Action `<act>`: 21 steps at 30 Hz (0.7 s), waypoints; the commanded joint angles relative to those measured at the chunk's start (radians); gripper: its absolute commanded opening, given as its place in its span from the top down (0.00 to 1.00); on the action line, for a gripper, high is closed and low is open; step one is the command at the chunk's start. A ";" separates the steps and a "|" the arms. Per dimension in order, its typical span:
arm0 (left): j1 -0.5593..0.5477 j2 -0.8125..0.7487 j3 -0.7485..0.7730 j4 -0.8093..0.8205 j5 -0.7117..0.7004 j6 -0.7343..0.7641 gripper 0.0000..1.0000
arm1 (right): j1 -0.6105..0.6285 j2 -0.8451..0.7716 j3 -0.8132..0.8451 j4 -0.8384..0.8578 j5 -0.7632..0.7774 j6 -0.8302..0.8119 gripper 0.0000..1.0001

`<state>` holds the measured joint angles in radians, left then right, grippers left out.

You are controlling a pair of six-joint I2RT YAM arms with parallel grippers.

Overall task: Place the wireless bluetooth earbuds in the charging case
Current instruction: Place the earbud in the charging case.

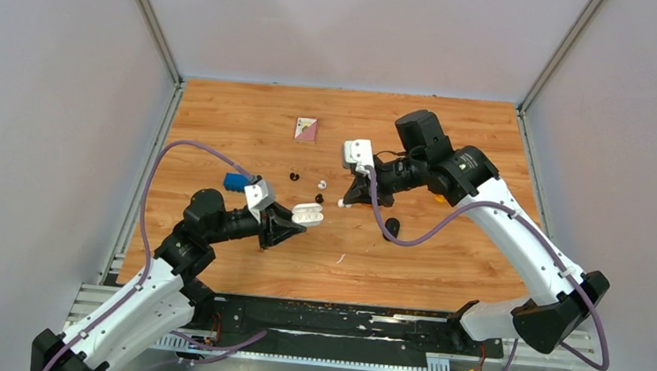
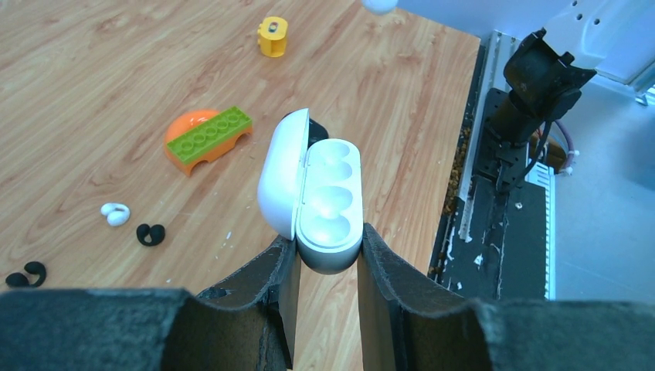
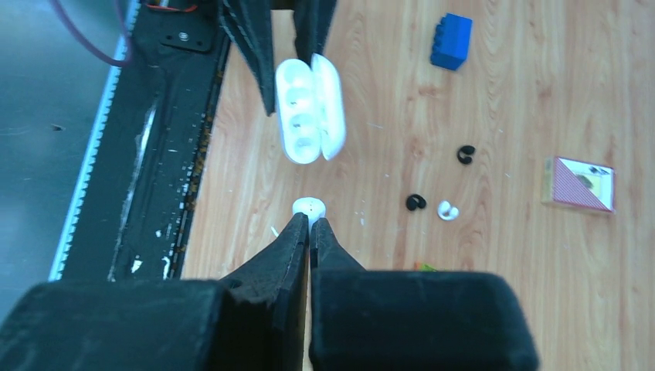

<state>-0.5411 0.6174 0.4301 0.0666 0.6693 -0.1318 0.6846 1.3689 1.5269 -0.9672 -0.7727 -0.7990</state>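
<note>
My left gripper [image 2: 326, 249] is shut on the near end of the white charging case [image 2: 334, 197], held above the table with its lid [image 2: 279, 174] swung open to the back and its wells empty. In the top view the case [image 1: 308, 212] sits at the left gripper [image 1: 291, 222] tips. My right gripper [image 3: 310, 222] is shut on one white earbud [image 3: 308, 207], a short way from the case [image 3: 307, 112]. On the wood lie one white earbud [image 3: 447, 210] and two black earbuds [image 3: 415, 202] [image 3: 466, 154].
An orange-and-green toy [image 2: 208, 139] and a small yellow piece [image 2: 272, 36] lie beyond the case. A black case [image 1: 391, 228] rests under the right arm. A blue brick [image 1: 236, 181] and a red card [image 1: 306, 129] lie further back. A black rail [image 1: 341, 319] runs along the near edge.
</note>
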 commanded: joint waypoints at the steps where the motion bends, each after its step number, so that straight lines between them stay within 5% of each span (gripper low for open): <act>1: 0.001 -0.012 0.000 0.066 0.042 0.005 1.00 | 0.017 0.017 0.038 -0.045 -0.149 -0.060 1.00; 21: 0.001 -0.057 -0.018 0.116 0.110 -0.031 1.00 | 0.202 0.121 0.181 -0.059 -0.019 -0.058 1.00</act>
<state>-0.5411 0.5762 0.4175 0.1329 0.7551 -0.1474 0.8452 1.4765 1.6577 -1.0328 -0.8165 -0.8341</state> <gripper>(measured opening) 0.363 0.019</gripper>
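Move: The right hand holds a white earbud; the open charging case it is going to lies about 7 cm to its left, 2 cm nearer the base and some 7 cm below. On the table roughly 25 cm below the right hand, the black earbuds lie about 14 cm ahead and 7 cm left, the black mouse some 8 cm ahead and 11 cm right. The left hand grips the case, whose middle is about 1 cm ahead and 3 cm right of its hand point. The right hand, shut on the earbud, carries it at nearly constant height towards the far end of the open charging case, first mostly back by about 4 cm with a little left, then on to the left until it has gone some 4 cm that way too, the wrist turning about 10 degrees counter-clockwise. Meanwhile the left hand keeps its grip on the case and brings it up and back by roughly 2 cm each way, tilting and turning only slightly, with its wells kept open to the approaching earbud. ##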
